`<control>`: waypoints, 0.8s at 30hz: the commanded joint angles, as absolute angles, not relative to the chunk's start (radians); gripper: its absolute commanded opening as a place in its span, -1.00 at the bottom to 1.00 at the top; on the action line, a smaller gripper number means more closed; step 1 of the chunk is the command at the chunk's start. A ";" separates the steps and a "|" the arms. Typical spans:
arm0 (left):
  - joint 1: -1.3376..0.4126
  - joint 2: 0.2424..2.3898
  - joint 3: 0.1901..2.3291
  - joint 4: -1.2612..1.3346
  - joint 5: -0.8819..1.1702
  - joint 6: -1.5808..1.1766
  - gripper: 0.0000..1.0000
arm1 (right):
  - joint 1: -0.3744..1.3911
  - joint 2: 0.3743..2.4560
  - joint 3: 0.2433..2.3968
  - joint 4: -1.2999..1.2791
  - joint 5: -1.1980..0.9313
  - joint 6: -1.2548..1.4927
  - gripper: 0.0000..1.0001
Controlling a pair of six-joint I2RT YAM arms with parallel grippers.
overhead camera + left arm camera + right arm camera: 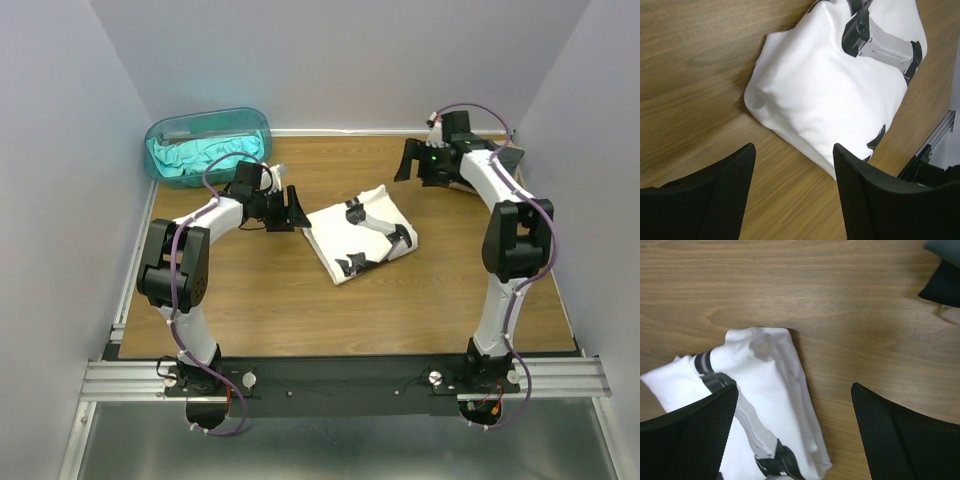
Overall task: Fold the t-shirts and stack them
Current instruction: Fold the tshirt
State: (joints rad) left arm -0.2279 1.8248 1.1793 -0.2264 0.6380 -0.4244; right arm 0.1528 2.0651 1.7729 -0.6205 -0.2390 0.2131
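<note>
A white t-shirt (360, 235) with black and grey print lies folded in the middle of the wooden table. Crumpled teal t-shirt cloth (200, 155) fills a tub at the back left. My left gripper (291, 207) hovers just left of the white shirt, open, with only bare wood between its fingers (725, 195). In its wrist view, the white shirt (840, 85) lies just beyond the fingertips. My right gripper (416, 163) hangs open behind and to the right of the shirt. The white shirt (770, 390) shows under its left finger (700, 430), not gripped.
The translucent teal tub (255, 122) stands in the back left corner against the wall. Walls close in the table on three sides. A dark shape (942, 282) sits at the top right corner of the right wrist view.
</note>
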 commanded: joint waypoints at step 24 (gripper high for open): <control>-0.285 1.910 1.089 -0.080 0.623 -0.560 0.49 | 0.005 2.054 1.460 -0.529 -0.870 -0.020 1.00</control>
State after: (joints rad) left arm -0.2832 1.8858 1.0840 -0.0990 0.6464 -0.5503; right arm 0.0109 2.0365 1.4807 -0.5594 -0.8131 0.0193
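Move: The folded white t-shirt lies between the hands, its middle some 15 cm to the right of the left hand, 4 cm back and about 8 cm below; the turquoise basket is about 18 cm ahead and 23 cm left of that hand. From the right hand the t-shirt's middle is roughly 16 cm back, 11 cm left and 10 cm below, while the dark folded stack stands 17 cm to its right and 3 cm ahead. With wide-open fingers, the right hand draws back about 7 cm and sinks some 4 cm towards the t-shirt's right side, dipping a little rightward first and then returning left while its wrist turns some 30 degrees, so the fingers swing counter-clockwise to point more to the left. The left hand, also still open, sinks about 4 cm in two stages, easing slightly back and then right towards the t-shirt's left edge, with barely any turn of the wrist and no contact to be seen. ##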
